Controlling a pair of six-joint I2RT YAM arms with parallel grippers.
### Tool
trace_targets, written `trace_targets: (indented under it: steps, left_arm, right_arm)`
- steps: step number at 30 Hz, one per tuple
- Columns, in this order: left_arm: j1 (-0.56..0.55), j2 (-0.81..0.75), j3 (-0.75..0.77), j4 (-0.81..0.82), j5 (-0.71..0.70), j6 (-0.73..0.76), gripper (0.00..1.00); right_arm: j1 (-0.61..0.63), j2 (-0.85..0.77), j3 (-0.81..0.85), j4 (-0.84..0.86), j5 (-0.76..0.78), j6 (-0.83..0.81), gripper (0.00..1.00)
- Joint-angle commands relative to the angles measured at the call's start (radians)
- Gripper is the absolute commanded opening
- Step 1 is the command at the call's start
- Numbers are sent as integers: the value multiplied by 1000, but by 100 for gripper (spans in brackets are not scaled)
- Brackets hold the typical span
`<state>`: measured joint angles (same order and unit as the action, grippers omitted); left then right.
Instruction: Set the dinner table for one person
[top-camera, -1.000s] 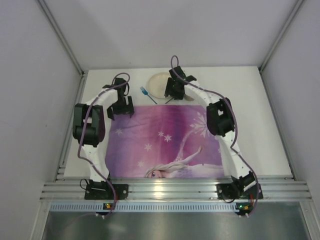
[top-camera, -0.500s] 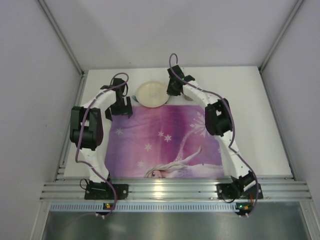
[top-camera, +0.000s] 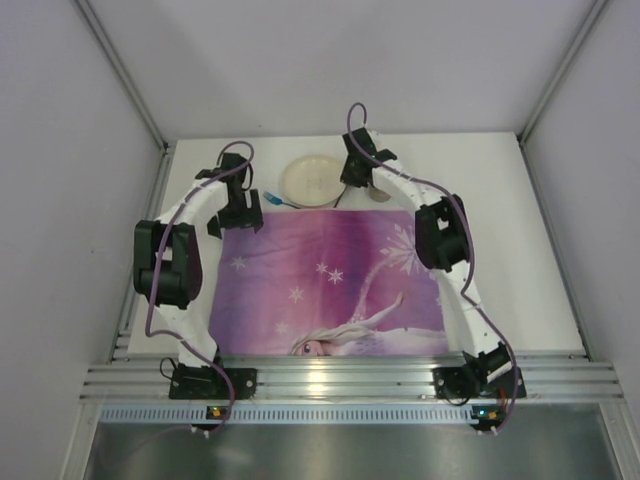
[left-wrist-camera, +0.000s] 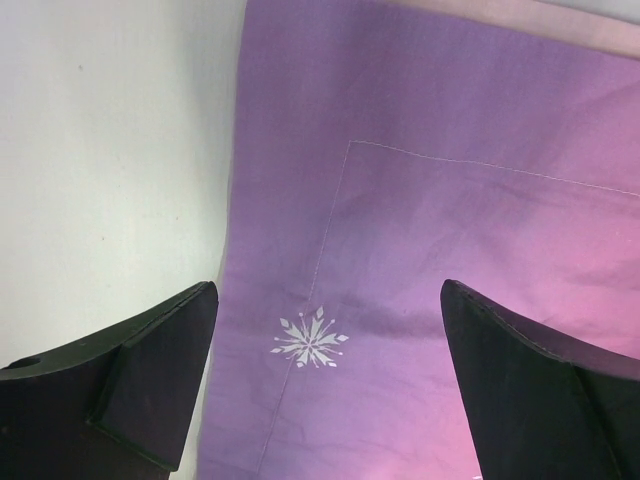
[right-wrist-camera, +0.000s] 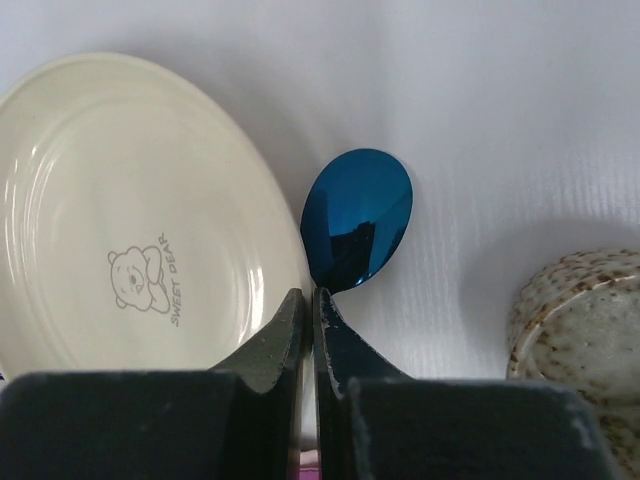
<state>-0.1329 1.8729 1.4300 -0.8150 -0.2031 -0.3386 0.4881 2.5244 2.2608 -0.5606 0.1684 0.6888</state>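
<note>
The dinner table (top-camera: 500, 200) is a white top with a purple snowflake mat (top-camera: 330, 280) in its middle. At the mat's far edge lies a cream plate (top-camera: 310, 182) printed with a small bear (right-wrist-camera: 130, 220). My right gripper (top-camera: 355, 178) is at the plate's right rim. In the right wrist view its jaws (right-wrist-camera: 312, 295) are shut on that rim, beside a shiny blue spoon (right-wrist-camera: 358, 215); the handle is hidden. My left gripper (top-camera: 240, 212) hangs open over the mat's far left corner (left-wrist-camera: 325, 300), holding nothing.
A speckled stoneware cup (right-wrist-camera: 580, 320) stands just right of the spoon, also in the top view (top-camera: 379, 195). A second blue utensil (top-camera: 277, 200) lies left of the plate. Grey walls enclose the table; an aluminium rail (top-camera: 350, 375) runs along the near edge.
My right gripper has closed onto the plate's rim beside the spoon. The plate and the blue utensil left of it have shifted left. The left arm has drifted slightly left, still open.
</note>
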Motion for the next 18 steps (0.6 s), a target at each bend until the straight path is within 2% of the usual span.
trace_targets:
  steps: [1,9,13,18]
  left_arm:
    - [-2,-66,-6,-21,-22,10,99]
    - [-2,-104,-13,-21,-47,7,99]
    - [-2,-116,6,-32,-56,3,99]
    - [-2,-146,35,-36,-44,-7,99]
  right_arm:
    - [-17,-130,-9,77,5,-2,0]
    - [-23,-274,-37,123,-9,3,0]
    - [-23,-363,-99,122,-79,26,0]
    - [21,-584,-447,83,-151,12,0]
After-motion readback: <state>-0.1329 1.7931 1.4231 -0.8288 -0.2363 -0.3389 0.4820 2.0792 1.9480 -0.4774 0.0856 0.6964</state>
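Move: The right hand has the plate pinched by its right rim, the plate's middle about 9 cm to the left and 1 cm ahead. The cloth's middle, where the plate should go, is roughly 28 cm back and 4 cm left. The spoon lies just under the hand, its middle 1 cm back; the cup is 10 cm right and 1 cm back, the fork 17 cm left and 5 cm back. From the left hand, the cloth's middle is 24 cm right and 12 cm back. Keeping its shut pinch on the plate's right rim, the right hand lifts nearly straight up off the table, slowly at first and then fast, about 15 cm in all. Near the end it also comes back some 5 cm towards the robot, the wrist tipping its fingers forward and raising its left side by around 10 degrees. The open, empty left hand rises about 3 cm over the cloth's far left corner. ##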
